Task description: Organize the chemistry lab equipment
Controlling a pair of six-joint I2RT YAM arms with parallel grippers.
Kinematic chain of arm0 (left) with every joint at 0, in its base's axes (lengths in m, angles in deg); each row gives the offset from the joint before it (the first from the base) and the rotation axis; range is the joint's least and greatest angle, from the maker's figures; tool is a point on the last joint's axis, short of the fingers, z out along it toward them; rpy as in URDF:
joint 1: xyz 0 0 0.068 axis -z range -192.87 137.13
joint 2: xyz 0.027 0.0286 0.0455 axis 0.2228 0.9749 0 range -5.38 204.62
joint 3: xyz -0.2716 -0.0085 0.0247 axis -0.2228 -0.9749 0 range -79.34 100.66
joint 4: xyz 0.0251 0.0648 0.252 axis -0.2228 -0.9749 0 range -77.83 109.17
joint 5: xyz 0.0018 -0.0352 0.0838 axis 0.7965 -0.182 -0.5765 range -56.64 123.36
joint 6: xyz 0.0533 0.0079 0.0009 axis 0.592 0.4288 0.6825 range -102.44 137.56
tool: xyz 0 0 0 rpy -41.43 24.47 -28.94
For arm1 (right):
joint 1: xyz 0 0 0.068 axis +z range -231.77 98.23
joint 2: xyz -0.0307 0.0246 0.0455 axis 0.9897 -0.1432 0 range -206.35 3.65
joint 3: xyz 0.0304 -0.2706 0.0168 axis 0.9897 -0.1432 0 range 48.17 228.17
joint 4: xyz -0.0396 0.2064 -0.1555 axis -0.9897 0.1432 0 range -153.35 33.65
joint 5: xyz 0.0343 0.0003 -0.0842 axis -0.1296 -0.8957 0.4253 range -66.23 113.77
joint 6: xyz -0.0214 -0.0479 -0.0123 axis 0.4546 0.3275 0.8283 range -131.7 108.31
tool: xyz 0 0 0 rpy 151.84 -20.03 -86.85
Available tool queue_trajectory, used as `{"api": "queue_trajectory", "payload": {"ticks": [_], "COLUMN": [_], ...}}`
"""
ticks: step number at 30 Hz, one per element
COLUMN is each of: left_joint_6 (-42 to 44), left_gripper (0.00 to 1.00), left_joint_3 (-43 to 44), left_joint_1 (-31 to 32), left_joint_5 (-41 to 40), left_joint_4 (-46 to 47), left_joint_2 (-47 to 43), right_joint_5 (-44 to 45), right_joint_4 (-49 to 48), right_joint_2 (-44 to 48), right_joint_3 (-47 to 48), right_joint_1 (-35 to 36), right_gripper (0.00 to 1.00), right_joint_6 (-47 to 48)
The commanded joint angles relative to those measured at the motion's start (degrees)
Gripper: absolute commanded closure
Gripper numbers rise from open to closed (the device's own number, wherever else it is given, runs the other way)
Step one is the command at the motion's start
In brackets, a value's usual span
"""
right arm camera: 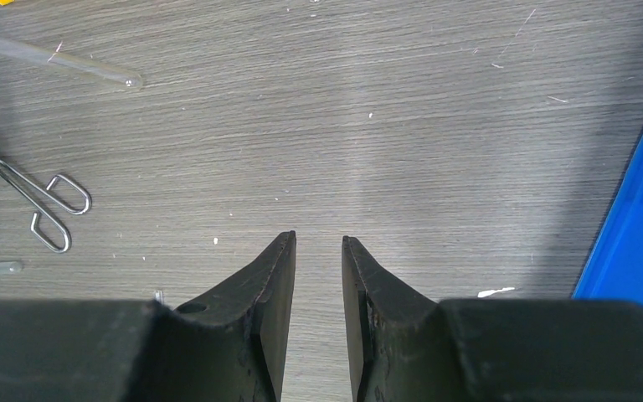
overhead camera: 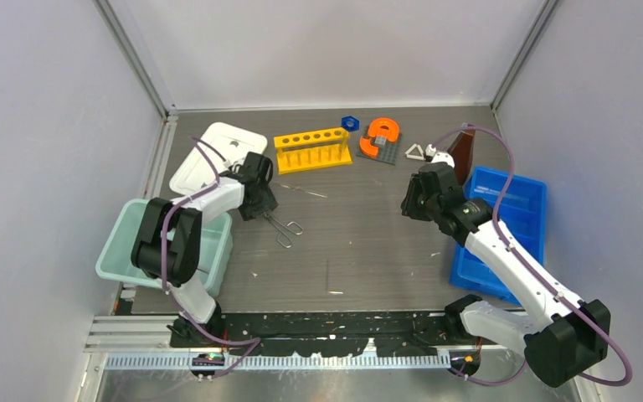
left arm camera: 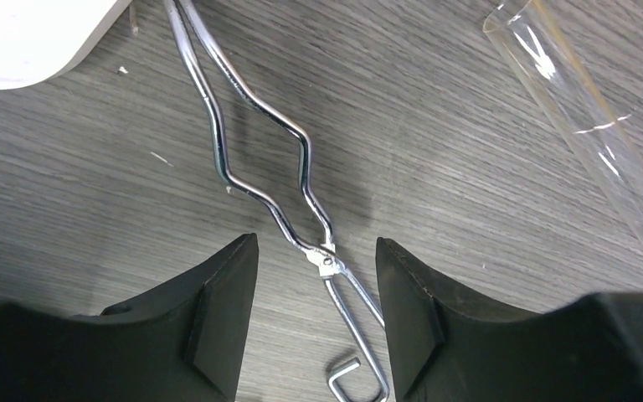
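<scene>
The wire metal tongs [overhead camera: 287,226] lie flat on the grey table left of centre. My left gripper [overhead camera: 261,205] is low over them and open. In the left wrist view its fingers straddle the tongs' pivot [left arm camera: 326,261] with wood showing on both sides. A thin clear rod [overhead camera: 301,190] lies just beyond, also seen in the left wrist view [left arm camera: 590,126]. My right gripper [overhead camera: 410,201] hovers right of centre, open by a narrow gap with bare table between its fingers [right arm camera: 318,243]. At the back stand the yellow six-hole rack [overhead camera: 311,149], blue hexagonal piece [overhead camera: 350,123], white triangle [overhead camera: 415,152] and brown flask [overhead camera: 460,151].
A blue tray [overhead camera: 511,226] lies at the right edge under my right arm. A teal bin [overhead camera: 121,247] sits at the left, with a white tray [overhead camera: 213,151] behind it. The orange horseshoe piece [overhead camera: 381,134] rests on its grey base at the back.
</scene>
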State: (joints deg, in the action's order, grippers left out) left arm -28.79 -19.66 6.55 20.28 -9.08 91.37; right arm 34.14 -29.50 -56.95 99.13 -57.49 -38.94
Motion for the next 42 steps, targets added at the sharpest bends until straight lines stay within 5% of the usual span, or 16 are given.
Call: {"api": "queue_trajectory", "payload": {"ticks": [1,7,28,42], "left_joint_6": [-0.94,-0.61,-0.12,-0.3], "left_gripper": [0.44,0.49,1.0,1.0], "left_joint_3": [-0.24,-0.21,-0.15,-0.44], "left_joint_1": [0.18,0.2,0.18,0.22], "left_joint_5": [-1.49,-1.09,2.3,5.43], "left_joint_4": [3.04,3.4,2.34,0.6], "left_joint_2": [2.22,3.93,-1.01,-15.19], "right_joint_5": [1.13,1.27,1.54,1.35], "right_joint_4": [-2.33,-2.22,-1.14,-0.07], "right_joint_2": [0.98,0.37,1.15,2.69], "right_joint_3": [-0.07,0.14,0.35,0.38], "right_joint_1": [0.25,0.25,0.25,0.25], "right_gripper": [0.66,0.66,0.66,0.66], "right_joint_6": [0.45,0.81,0.46,-0.16]}}
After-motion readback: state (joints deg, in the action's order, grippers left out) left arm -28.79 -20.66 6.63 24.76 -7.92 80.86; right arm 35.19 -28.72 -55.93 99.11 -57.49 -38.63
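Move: The metal tongs lie almost under my left hand, with the pivot only about 1 cm ahead and 1 cm below my open fingers. The clear test tube is some 7 cm ahead and 9 cm to the right. The white lid is about 18 cm ahead and 14 cm left, and the yellow rack roughly 19 cm ahead and 12 cm right. From my right hand the tongs are some 35 cm left, 7 cm ahead and 14 cm lower. I sink my left hand the last centimetre over the tongs and shut the fingers from about half open, pinching them at the pivot. I stay there briefly with the grip closed, then raise the tongs off the table about 7 cm, easing a little to the right while the fingertips tilt outward some 10 degrees. ##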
